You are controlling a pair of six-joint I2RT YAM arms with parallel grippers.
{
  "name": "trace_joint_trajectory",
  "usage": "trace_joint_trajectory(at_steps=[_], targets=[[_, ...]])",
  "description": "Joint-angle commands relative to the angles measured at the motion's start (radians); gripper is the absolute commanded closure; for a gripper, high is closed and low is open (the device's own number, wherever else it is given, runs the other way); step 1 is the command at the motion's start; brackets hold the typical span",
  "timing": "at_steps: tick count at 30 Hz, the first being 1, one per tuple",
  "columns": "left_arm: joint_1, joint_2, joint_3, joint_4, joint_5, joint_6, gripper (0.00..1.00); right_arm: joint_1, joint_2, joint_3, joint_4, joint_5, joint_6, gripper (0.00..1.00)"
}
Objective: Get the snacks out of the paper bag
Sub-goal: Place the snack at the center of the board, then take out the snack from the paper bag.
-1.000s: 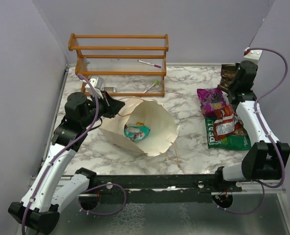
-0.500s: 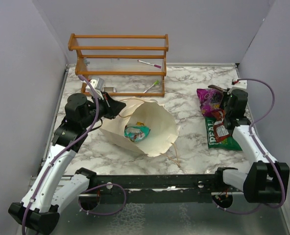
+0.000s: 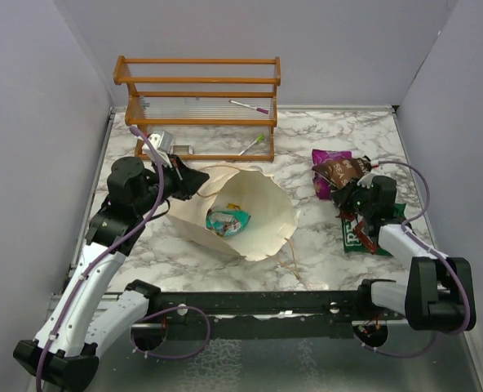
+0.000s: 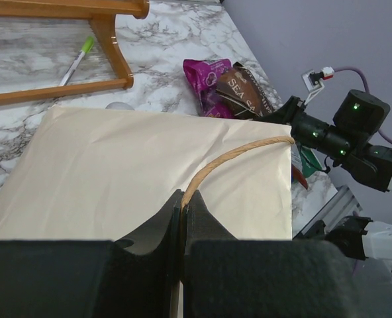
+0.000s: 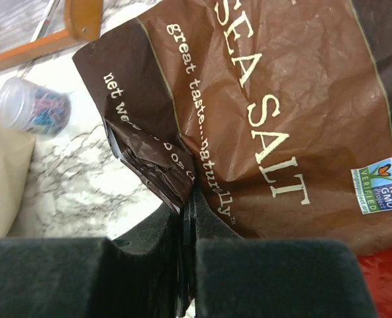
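Note:
The cream paper bag (image 3: 262, 204) lies on its side, mouth toward the camera, with a teal packet (image 3: 228, 219) inside. My left gripper (image 3: 199, 177) is shut on the bag's tan string handle (image 4: 239, 152) at the rim, as the left wrist view (image 4: 184, 199) shows. My right gripper (image 3: 349, 181) is shut on a corner of the dark brown packet (image 5: 275, 112), held just above the purple packet (image 3: 323, 186). The green packet (image 3: 356, 238) and a red packet (image 5: 381, 278) lie under the right arm.
A wooden rack (image 3: 197, 106) with pens stands at the back left. A small clear cup (image 5: 34, 106) sits on the marble between the rack and the bag. Grey walls close the table on three sides.
My right arm has swung from the back right corner toward the middle, carrying the dark brown packet. The purple packet has shifted left. The left arm and the bag have not moved.

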Motion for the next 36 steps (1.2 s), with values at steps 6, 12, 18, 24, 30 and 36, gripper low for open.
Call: trace_joint_trajectory(at_steps=[6, 12, 18, 24, 30, 36], targets=[[0.006, -0.024, -0.002, -0.009, -0.042, 0.008, 1.00, 0.009, -0.033, 0.113, -0.121, -0.061, 0.009, 0.55], [0.007, -0.014, -0.003, 0.021, -0.025, 0.005, 1.00, 0.009, -0.035, 0.304, -0.444, 0.117, -0.075, 0.00], [0.006, -0.069, -0.069, 0.125, 0.179, 0.100, 1.00, 0.008, -0.181, 0.264, -0.344, -0.044, -0.085, 0.00], [0.005, -0.158, -0.146, 0.103, 0.303, 0.225, 1.00, 0.017, -0.237, 0.294, -0.297, -0.353, -0.128, 0.01], [0.006, -0.220, -0.249, 0.123, 0.372, 0.234, 1.00, 0.250, -0.284, 0.295, -0.280, -0.398, -0.146, 0.01], [0.004, -0.258, -0.331, 0.283, 0.444, 0.042, 1.00, 0.398, -0.352, 0.250, -0.257, -0.436, -0.136, 0.01]])
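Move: The right hand pinches the near edge of the brown sea-salt snack bag, whose middle lies about 9 cm ahead and 1 cm right, slightly below. The purple bag is some 9 cm ahead, 4 cm left, lower down; the red bag about 10 cm back and 7 cm right. The paper bag's middle stands roughly 34 cm left, 6 cm back. From the left hand, gripping the handle, that same middle is 10 cm right, 3 cm back and 18 cm below, and the brown snack about 45 cm right, 12 cm ahead, well below. The brown snack bag is let go over the pile: the right fingers spring wide open as the hand lifts off, then it climbs on to about 16 cm while swinging left and back towards the paper bag, turning some 40 degrees counter-clockwise and tipping up. Late on, the left hand, fingers still shut on the paper bag's handle, draws it back and somewhat down, turning clockwise. ##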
